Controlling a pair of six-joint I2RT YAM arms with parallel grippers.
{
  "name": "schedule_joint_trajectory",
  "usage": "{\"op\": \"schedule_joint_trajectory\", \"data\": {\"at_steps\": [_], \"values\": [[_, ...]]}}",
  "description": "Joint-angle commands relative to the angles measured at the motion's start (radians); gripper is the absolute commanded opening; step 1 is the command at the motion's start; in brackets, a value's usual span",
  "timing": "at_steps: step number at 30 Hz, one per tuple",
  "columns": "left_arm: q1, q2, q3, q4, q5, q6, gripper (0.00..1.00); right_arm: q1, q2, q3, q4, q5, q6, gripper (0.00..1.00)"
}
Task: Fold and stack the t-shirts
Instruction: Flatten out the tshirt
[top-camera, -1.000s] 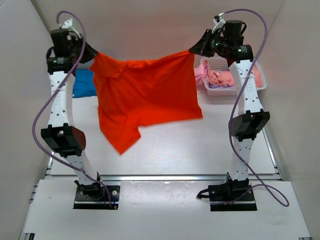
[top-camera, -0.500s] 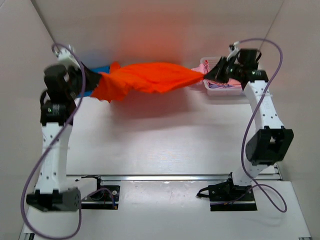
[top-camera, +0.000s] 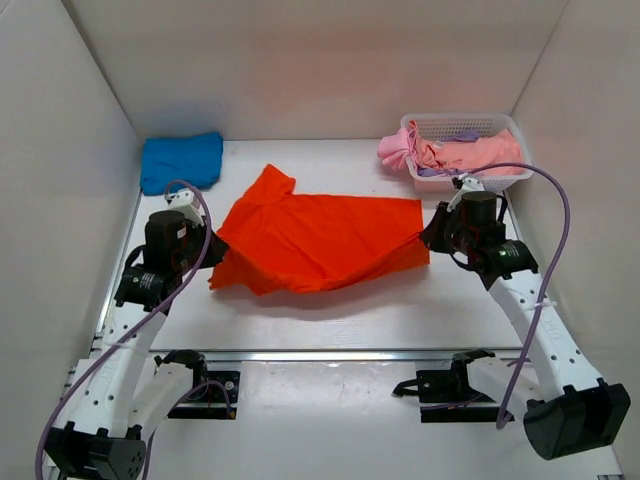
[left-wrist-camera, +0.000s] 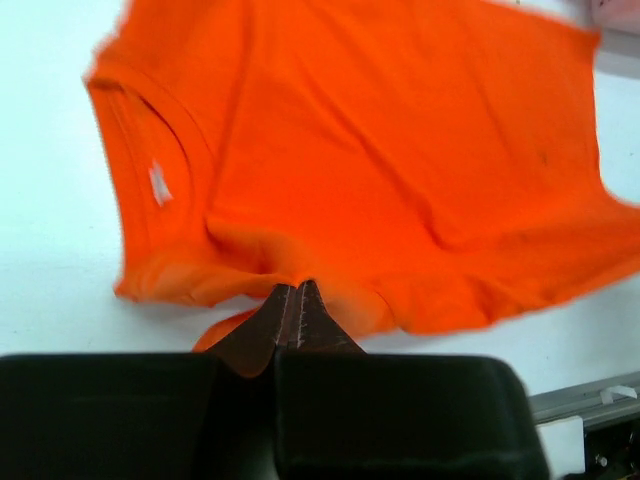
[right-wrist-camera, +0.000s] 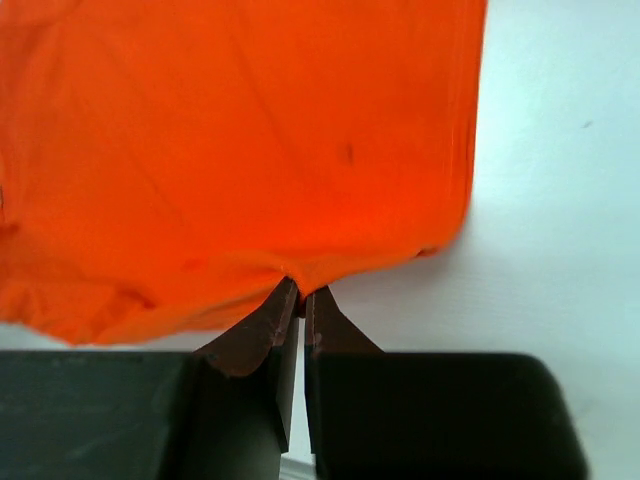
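Note:
The orange-red t-shirt (top-camera: 315, 240) is spread out over the middle of the table, collar to the left. My left gripper (top-camera: 212, 250) is shut on its near left edge, well above the table; the wrist view shows the cloth (left-wrist-camera: 380, 160) pinched at the tips (left-wrist-camera: 297, 290). My right gripper (top-camera: 430, 236) is shut on the shirt's near right corner, where the fabric (right-wrist-camera: 230, 150) bunches between the tips (right-wrist-camera: 300, 288). A folded blue t-shirt (top-camera: 181, 161) rests at the back left. Pink and lilac t-shirts (top-camera: 450, 153) are heaped in the basket.
A white lattice basket (top-camera: 462, 125) stands at the back right against the wall. White walls enclose the table on three sides. A metal rail (top-camera: 330, 353) runs along the near edge by the arm bases.
Both arms have come down and toward the near side, lowering the orange-red shirt from hanging in the air to partly on the table, its near edge still held up. Both grips have held.

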Motion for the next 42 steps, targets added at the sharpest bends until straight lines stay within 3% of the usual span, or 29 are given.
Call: {"op": "schedule_joint_trajectory", "data": {"at_steps": [1,6,8,14,17,18,19,21,23,32,42], "values": [[0.021,-0.009,0.013,0.063,0.014,0.002,0.00,0.057,-0.019,0.048,0.050,0.179,-0.063,0.00],[0.064,0.119,0.106,0.194,0.042,-0.036,0.00,0.074,0.178,0.196,0.123,0.261,-0.137,0.00],[0.076,0.199,0.209,0.239,0.059,-0.052,0.00,0.062,0.280,0.360,0.142,0.273,-0.186,0.00],[0.113,0.513,0.706,0.250,0.001,-0.037,0.00,0.045,0.659,0.955,0.004,0.300,-0.313,0.00],[0.156,0.610,0.965,0.201,-0.010,-0.012,0.00,0.069,0.763,1.198,-0.074,0.345,-0.379,0.00],[0.156,0.639,1.116,0.152,-0.022,0.008,0.00,0.086,0.782,1.270,-0.096,0.356,-0.396,0.00],[0.153,0.652,1.160,0.134,-0.027,0.008,0.00,0.103,0.785,1.312,-0.100,0.374,-0.405,0.01],[0.156,0.661,1.276,0.112,-0.013,0.017,0.00,0.115,0.760,1.314,-0.090,0.374,-0.416,0.00],[0.142,0.634,1.288,0.129,-0.016,0.011,0.00,0.146,0.714,1.291,-0.071,0.426,-0.424,0.00],[0.096,0.448,1.180,0.132,-0.053,0.051,0.00,0.267,0.457,1.167,-0.014,0.512,-0.437,0.00],[0.098,0.460,1.138,0.138,-0.088,0.054,0.00,0.226,0.438,1.125,-0.030,0.442,-0.417,0.00]]}}
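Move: Both hands already grip the t-shirt by its edge nearest the robot; its middle lies about 10 cm ahead, 23 cm right and 14 cm below the left hand, and 7 cm ahead, 24 cm left and 14 cm below the right. The blue cloth lies some 31 cm ahead and 17 cm left of the left hand, the basket about 29 cm ahead and 17 cm right of the right hand, both well below. Keeping their pinch, both hands swing about 20 cm forward, then back, rising some 35–40 cm and tipping up. ##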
